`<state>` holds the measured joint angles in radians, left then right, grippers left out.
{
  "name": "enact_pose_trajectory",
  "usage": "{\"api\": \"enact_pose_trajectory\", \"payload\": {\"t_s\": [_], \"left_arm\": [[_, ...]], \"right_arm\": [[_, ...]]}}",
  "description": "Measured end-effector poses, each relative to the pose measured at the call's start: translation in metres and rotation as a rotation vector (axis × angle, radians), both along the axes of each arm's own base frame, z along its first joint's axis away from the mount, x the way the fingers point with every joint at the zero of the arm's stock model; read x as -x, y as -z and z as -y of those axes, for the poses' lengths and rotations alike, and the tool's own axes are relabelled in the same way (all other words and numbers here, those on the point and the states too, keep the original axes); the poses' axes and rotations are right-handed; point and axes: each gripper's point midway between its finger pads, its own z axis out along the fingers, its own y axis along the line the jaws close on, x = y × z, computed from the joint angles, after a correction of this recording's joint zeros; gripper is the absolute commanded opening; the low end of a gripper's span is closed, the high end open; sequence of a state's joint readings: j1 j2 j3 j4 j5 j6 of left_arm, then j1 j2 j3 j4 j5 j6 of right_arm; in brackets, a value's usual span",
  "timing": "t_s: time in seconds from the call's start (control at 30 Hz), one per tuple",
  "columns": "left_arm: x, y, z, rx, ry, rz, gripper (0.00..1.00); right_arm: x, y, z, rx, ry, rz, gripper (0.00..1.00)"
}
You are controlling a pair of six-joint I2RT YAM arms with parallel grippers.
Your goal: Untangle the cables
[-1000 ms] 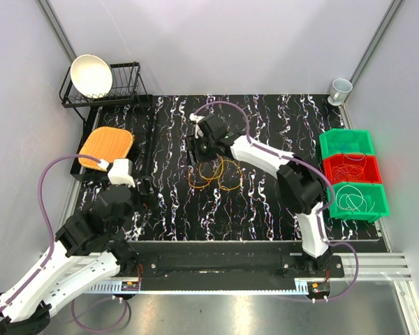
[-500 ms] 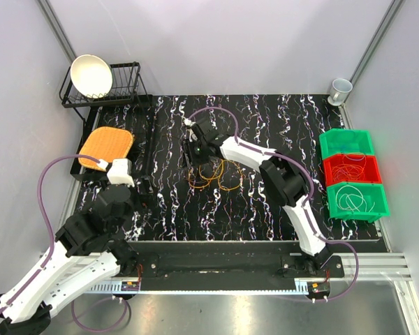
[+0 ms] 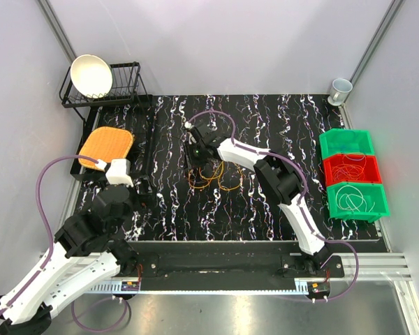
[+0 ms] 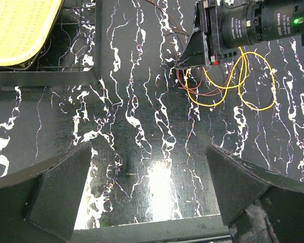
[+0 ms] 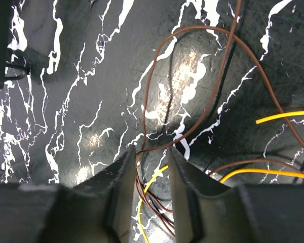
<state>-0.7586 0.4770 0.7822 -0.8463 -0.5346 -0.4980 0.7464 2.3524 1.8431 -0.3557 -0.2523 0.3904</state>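
The cables (image 3: 214,175) lie tangled mid-table in loose yellow-orange and red-brown loops. My right gripper (image 3: 194,159) reaches down onto the left edge of the tangle. In the right wrist view its jaws (image 5: 151,150) stand narrowly open. Red-brown strands (image 5: 154,66) and a yellow strand (image 5: 151,188) run through the gap between its fingers. In the left wrist view the yellow loops (image 4: 241,83) lie beside the right gripper's tips (image 4: 183,66). My left gripper (image 4: 148,148) hovers wide open over bare table, well short of the cables. In the top view the left gripper (image 3: 141,187) sits left of the tangle.
A black wire rack (image 3: 129,87) with a white bowl (image 3: 91,75) stands at the back left, with an orange mat (image 3: 106,146) on a tray in front of it. Green (image 3: 346,142) and red (image 3: 351,168) bins holding coiled wires line the right edge. A cup (image 3: 341,89) stands at the back right.
My right gripper has moved left and down onto the left edge of the tangle, and its jaws have narrowed around the strands. The left arm has barely moved.
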Motion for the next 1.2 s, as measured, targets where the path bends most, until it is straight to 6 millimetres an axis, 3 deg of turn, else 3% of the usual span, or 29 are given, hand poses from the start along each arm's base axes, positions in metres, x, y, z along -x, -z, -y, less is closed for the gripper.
{"api": "enact_pose_trajectory", "payload": {"t_s": [0.07, 0.2, 0.4, 0.5, 0.63, 0.83, 0.9, 0.97, 1.07, 1.2], "left_arm": [[0.0, 0.0, 0.0, 0.0, -0.001, 0.0, 0.99], [0.0, 0.0, 0.0, 0.0, -0.002, 0.0, 0.99], [0.0, 0.0, 0.0, 0.0, -0.002, 0.0, 0.99], [0.0, 0.0, 0.0, 0.0, -0.002, 0.0, 0.99], [0.0, 0.0, 0.0, 0.0, -0.002, 0.0, 0.99], [0.0, 0.0, -0.001, 0.0, -0.004, 0.0, 0.99], [0.0, 0.0, -0.001, -0.001, -0.004, 0.0, 0.99], [-0.001, 0.001, -0.001, -0.002, -0.005, -0.002, 0.99], [-0.001, 0.002, 0.0, -0.007, -0.007, -0.01, 0.99], [-0.004, 0.006, 0.003, -0.01, -0.012, -0.03, 0.99]], "right_arm": [[0.0, 0.002, 0.0, 0.001, 0.005, -0.002, 0.25], [-0.001, 0.002, 0.0, 0.0, 0.014, -0.004, 0.0], [-0.001, 0.0, -0.001, -0.006, 0.019, -0.009, 0.0], [0.002, -0.014, -0.002, -0.025, 0.004, -0.002, 0.0], [0.011, -0.082, -0.005, -0.119, -0.052, 0.06, 0.0], [0.054, -0.263, 0.009, -0.428, -0.185, 0.337, 0.0], [0.071, -0.304, 0.019, -0.507, -0.222, 0.42, 0.0], [0.084, -0.33, 0.025, -0.566, -0.261, 0.484, 0.0], [0.091, -0.324, 0.024, -0.581, -0.295, 0.483, 0.0], [0.1, -0.279, 0.025, -0.534, -0.322, 0.388, 0.0]]}}
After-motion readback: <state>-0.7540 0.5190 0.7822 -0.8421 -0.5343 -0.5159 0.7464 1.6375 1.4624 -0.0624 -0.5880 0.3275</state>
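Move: The brown cable's strand lies right at the right fingertips, about 1 cm below the hand point and between the part-open fingers. The yellow cable's loops are centred about 9 cm to the right of that hand and 2 cm nearer, on the table; the black dish tray stands some 24 cm to its left and 8 cm farther out. From the left hand the brown strand is about 20 cm ahead, 15 cm right and 20 cm below. Shut the right fingers fully on the brown cable down at the table, pinching it, then whip the hand up about 33 cm while drawing it back some 10 cm, away from the yellow loops. Swing the fingers up from steeply down towards level, about 40 degrees, keep the pinch, and ease down about 5 cm at the end. ##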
